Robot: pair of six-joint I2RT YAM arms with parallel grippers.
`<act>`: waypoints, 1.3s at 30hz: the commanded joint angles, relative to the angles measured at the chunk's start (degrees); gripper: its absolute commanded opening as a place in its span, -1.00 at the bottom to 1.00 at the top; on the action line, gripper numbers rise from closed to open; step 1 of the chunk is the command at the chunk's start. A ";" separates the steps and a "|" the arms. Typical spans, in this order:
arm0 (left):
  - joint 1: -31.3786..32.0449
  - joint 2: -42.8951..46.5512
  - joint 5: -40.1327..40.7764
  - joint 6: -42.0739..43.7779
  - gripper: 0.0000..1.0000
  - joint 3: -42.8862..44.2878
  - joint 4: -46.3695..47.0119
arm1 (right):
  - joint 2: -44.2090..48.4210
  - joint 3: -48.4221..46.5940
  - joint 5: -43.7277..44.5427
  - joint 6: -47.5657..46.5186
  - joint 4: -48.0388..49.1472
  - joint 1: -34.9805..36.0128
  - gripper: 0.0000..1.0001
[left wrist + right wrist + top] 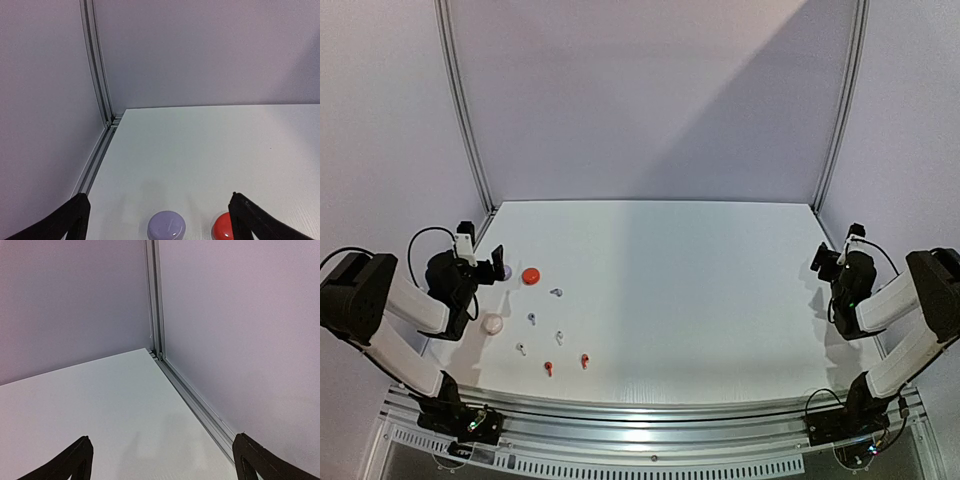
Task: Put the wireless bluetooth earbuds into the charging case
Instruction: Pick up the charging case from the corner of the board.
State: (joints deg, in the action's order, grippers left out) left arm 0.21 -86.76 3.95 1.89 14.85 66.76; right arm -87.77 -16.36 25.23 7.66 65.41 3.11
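Three round charging cases lie shut at the table's left: a lilac one [506, 271] [166, 226], a red one [531, 276] [223, 228] and a white one [493, 324]. Tiny stemmed earbuds are scattered near them: two lilac-grey [556, 292] [531, 318], two white [559, 337] [521, 348] and two red [548, 368] [585, 360]. My left gripper [492, 264] [159, 200] is open, just left of the lilac case, with nothing between its fingers. My right gripper [823, 262] [162, 438] is open and empty at the far right edge.
Aluminium frame rails [97, 155] [200, 407] run along the table's left and right edges, with grey walls close behind and beside. The white tabletop [680, 290] stretches bare across its middle and right.
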 commanded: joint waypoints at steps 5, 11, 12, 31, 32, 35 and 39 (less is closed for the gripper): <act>-0.21 -0.82 0.33 -0.18 0.99 0.88 0.47 | 5.71 -3.62 -1.46 -1.64 -11.35 1.08 0.97; -0.21 3.12 -1.55 0.95 0.99 2.77 -5.58 | 12.12 -15.38 -14.22 -0.39 -33.63 1.16 0.98; -0.21 5.69 -2.60 0.94 0.98 5.53 -12.61 | 12.49 -17.04 -17.68 0.80 -35.54 1.17 0.98; 1.86 -25.07 -20.58 42.99 0.99 75.18 -120.28 | -3.46 -47.45 -31.07 -5.41 -52.77 20.81 0.98; 1.82 -26.07 -22.30 45.71 0.97 76.14 -122.32 | -4.25 -48.08 -31.19 -5.65 -52.91 21.67 0.98; 1.73 -27.38 -25.30 53.73 0.99 75.95 -124.29 | -6.80 -49.65 -31.90 -5.88 -52.84 24.18 0.98; 1.48 -29.74 -26.69 62.99 0.98 76.42 -126.38 | -9.04 -51.86 -32.14 -6.40 -53.85 27.00 0.98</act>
State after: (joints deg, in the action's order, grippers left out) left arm 1.65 -114.67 -18.31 51.46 89.10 -51.83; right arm -94.87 -65.39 -5.69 2.79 14.00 28.01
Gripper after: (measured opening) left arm 0.992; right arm 0.989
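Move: The red charging case lies about 8 cm ahead of the left hand, 8 cm to its right and 13 cm below. The purple case is some 7 cm left of the red one and 1 cm farther out; the white case is about 14 cm nearer the base and 8 cm left of the red. A purple earbud lies 5 cm nearer and 9 cm right of the red case. From the right hand the red case is roughly 78 cm left, 9 cm ahead and 13 cm below. Towards the red charging case the left hand first arcs up and forward some 12 cm, then dips about 20 cm and draws back 7, drifting right throughout; its wrist tips steeply down and turns clockwise, the fingers staying wide open above the case. The right hand, also open, rises and sweeps some 31 cm left over bare table, turning counter-clockwise, sinking a little at the end. ##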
